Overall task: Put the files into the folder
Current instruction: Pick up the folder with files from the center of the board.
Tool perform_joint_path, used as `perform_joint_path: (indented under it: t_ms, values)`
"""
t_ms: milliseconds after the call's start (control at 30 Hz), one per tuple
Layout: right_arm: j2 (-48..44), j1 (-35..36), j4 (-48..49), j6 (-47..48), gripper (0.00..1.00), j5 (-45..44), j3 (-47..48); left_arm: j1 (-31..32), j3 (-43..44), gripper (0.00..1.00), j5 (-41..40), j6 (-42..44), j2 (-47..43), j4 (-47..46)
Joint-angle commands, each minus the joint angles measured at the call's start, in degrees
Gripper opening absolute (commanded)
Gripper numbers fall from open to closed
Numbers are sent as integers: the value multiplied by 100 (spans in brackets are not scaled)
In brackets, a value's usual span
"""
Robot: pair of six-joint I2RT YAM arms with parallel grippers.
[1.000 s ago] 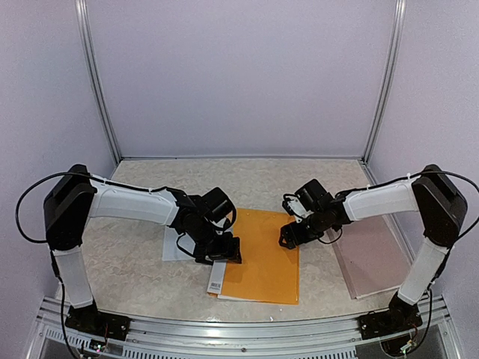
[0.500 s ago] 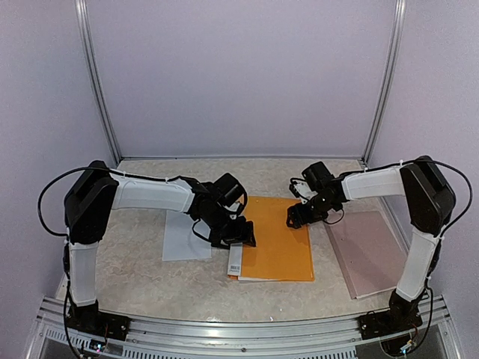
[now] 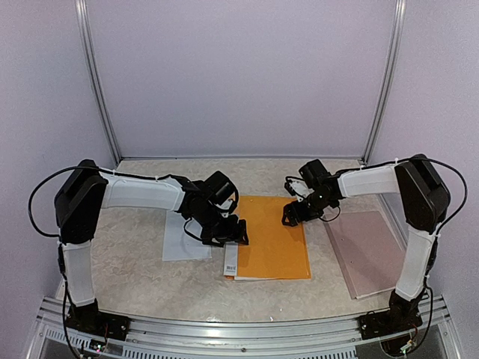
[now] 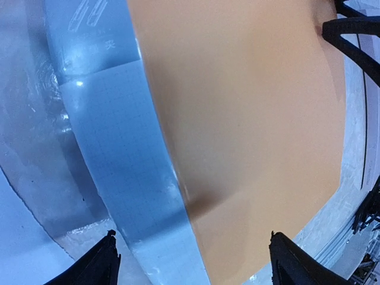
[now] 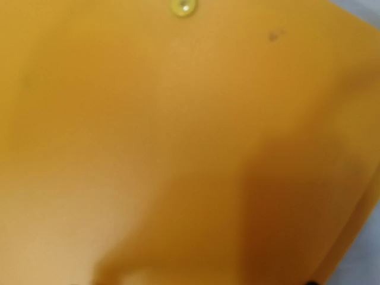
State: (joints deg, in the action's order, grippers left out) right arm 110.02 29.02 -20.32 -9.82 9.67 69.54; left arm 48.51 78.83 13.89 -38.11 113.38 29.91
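The orange-yellow folder (image 3: 271, 238) lies closed and flat on the table, its white spine strip (image 3: 231, 260) along its left side. A white sheet of the files (image 3: 182, 241) lies just left of it. My left gripper (image 3: 232, 233) hovers low over the spine edge. In the left wrist view its jaws (image 4: 193, 270) stand wide open, straddling the strip (image 4: 124, 166) and the orange cover (image 4: 249, 119). My right gripper (image 3: 293, 215) sits at the folder's far right corner. Its wrist view is filled by the blurred orange cover (image 5: 178, 148), with nothing seen between the jaws.
A pinkish-brown flat board (image 3: 370, 250) lies to the right of the folder, under my right forearm. Grey walls with metal posts (image 3: 99, 97) enclose the table on three sides. A metal rail (image 3: 224, 329) runs along the near edge.
The folder has slid away from the near edge and to the right, and now lies straighter. Both grippers moved with it. The left jaws have opened slightly wider.
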Motion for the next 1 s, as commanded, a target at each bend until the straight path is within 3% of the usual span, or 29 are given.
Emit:
perform_joint_path:
  t_ms: [0,200,733,967]
  values:
    - [-144,-120,137,-34,76,609,-34,62,-293,84,-88,262,-427,-225]
    - [-149,-161,427,-365,74,805,-200,91,-350,83,-29,146,-306,-363]
    - [-943,-294,2455,-2186,60,2115,-1298,167,-648,82,62,-56,-136,-752]
    - [-1451,-286,2621,-2518,53,2382,-1298,168,-735,84,24,-18,-412,-725]
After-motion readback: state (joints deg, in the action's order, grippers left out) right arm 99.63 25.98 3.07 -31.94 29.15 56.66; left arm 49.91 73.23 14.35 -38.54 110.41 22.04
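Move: The right gripper is low over the far right part of the orange folder, whose middle lies about 6 cm back, 6 cm left and 2 cm below. The folder's right edge runs by its right finger, some 3 cm to the hand's right; the pink folder lies about 23 cm right and 11 cm back. From the left gripper, the orange folder's middle is roughly 3 cm ahead and 8 cm right. Roll the right hand's left side up by some 30 degrees, easing about 3 cm left, then lift it about 7 cm, taking the orange folder's right edge up with the right finger while the fingers close partway. Keep the left gripper open near the folder's spine strip, drifting only about a centimetre back and right. ##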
